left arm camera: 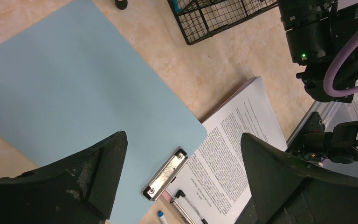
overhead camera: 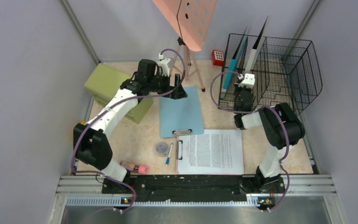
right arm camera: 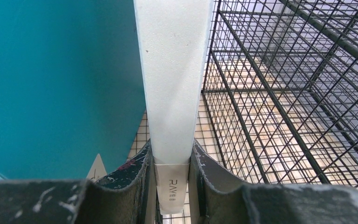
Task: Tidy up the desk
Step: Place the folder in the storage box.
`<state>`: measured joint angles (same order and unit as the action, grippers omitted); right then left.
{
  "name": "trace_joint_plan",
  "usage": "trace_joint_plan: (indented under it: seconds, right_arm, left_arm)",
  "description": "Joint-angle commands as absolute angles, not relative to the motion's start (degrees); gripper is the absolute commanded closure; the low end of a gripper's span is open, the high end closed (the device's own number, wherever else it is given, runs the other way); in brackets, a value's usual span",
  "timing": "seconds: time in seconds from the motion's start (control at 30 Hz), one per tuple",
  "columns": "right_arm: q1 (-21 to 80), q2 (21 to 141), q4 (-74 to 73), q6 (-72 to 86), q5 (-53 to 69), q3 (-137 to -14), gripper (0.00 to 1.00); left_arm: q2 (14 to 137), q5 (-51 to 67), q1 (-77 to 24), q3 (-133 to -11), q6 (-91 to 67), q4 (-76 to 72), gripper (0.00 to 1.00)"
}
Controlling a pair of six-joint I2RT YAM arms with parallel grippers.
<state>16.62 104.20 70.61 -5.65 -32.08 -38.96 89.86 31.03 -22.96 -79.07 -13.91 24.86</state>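
Observation:
The desk point(overhead camera: 144, 135) is a pale marbled tabletop. A light-blue clipboard point(overhead camera: 182, 112) point(left arm camera: 74, 84) lies flat at its middle, metal clip point(left arm camera: 165, 173) towards the near edge. My left gripper point(overhead camera: 179, 91) point(left arm camera: 182, 136) hovers over it, open, nothing between the fingers. At the back right stands a black wire rack point(overhead camera: 289, 70) point(right arm camera: 284, 93). My right gripper point(overhead camera: 244, 91) point(right arm camera: 171, 149) is shut on the edge of a thin white folder point(overhead camera: 254, 51) point(right arm camera: 172, 70) that stands upright in the rack. A teal folder point(overhead camera: 230, 67) point(right arm camera: 51, 84) stands just left of it.
A printed sheet on a second clipboard point(overhead camera: 214, 151) point(left arm camera: 233, 140) lies near the front. Left of it are a pen point(overhead camera: 168, 154), a small round lid point(overhead camera: 161, 148) and a pink object point(overhead camera: 137, 167). A green cabinet point(overhead camera: 109, 86), pink stand point(overhead camera: 191, 21) and red box point(overhead camera: 218, 57) stand behind.

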Motion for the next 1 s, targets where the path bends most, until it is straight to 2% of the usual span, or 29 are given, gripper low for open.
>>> trace_joint_plan:
  seconds: [0.0,0.27,0.5,0.77,0.97]
  right_arm:
    - [15.4,101.5,70.0,-2.1,-26.1,-40.4,0.79]
    - [15.0,97.8,65.1,2.3,-26.0,-39.6,0.56]
    - [14.9,92.0,59.2,3.1,-24.8,-38.9,0.40]
    - [14.6,81.1,47.1,3.2,-23.8,-39.5,0.33]
    - [14.6,70.9,28.7,3.8,-20.7,-44.3,0.27]
  left_arm:
    - [89.9,31.3,-23.1,-80.9,-14.3,23.6,0.03]
    - [89.7,31.3,-23.1,-81.2,-13.8,24.3,0.03]
    - [89.0,31.4,-23.1,-81.5,-13.7,24.7,0.03]
    - [87.6,31.4,-23.1,-81.2,-13.7,25.1,0.03]
    - [86.3,30.9,-23.1,-80.9,-12.7,25.9,0.03]
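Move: At the fingertips of the right hand, the white folder stands upright in the left part of the storage box, pinched low on its spine; its middle lies about 12 cm ahead, 1 cm to the right and 9 cm up. The teal folder's middle is some 9 cm ahead, 7 cm left and 8 cm up; the wire divider's is about 5 cm ahead and 5 cm right, roughly level. From the left hand, the white folder is roughly 14 cm forward and 32 cm right, about level. Letting go of the white folder's spine, the right hand first spreads its fingers almost in place, then rises with growing speed, about 9 cm up along the spine, and draws back some 4 cm from it towards the robot. The fingers keep opening to well over half, still pointing forward, while the wrist rolls and turns slightly counter-clockwise. ##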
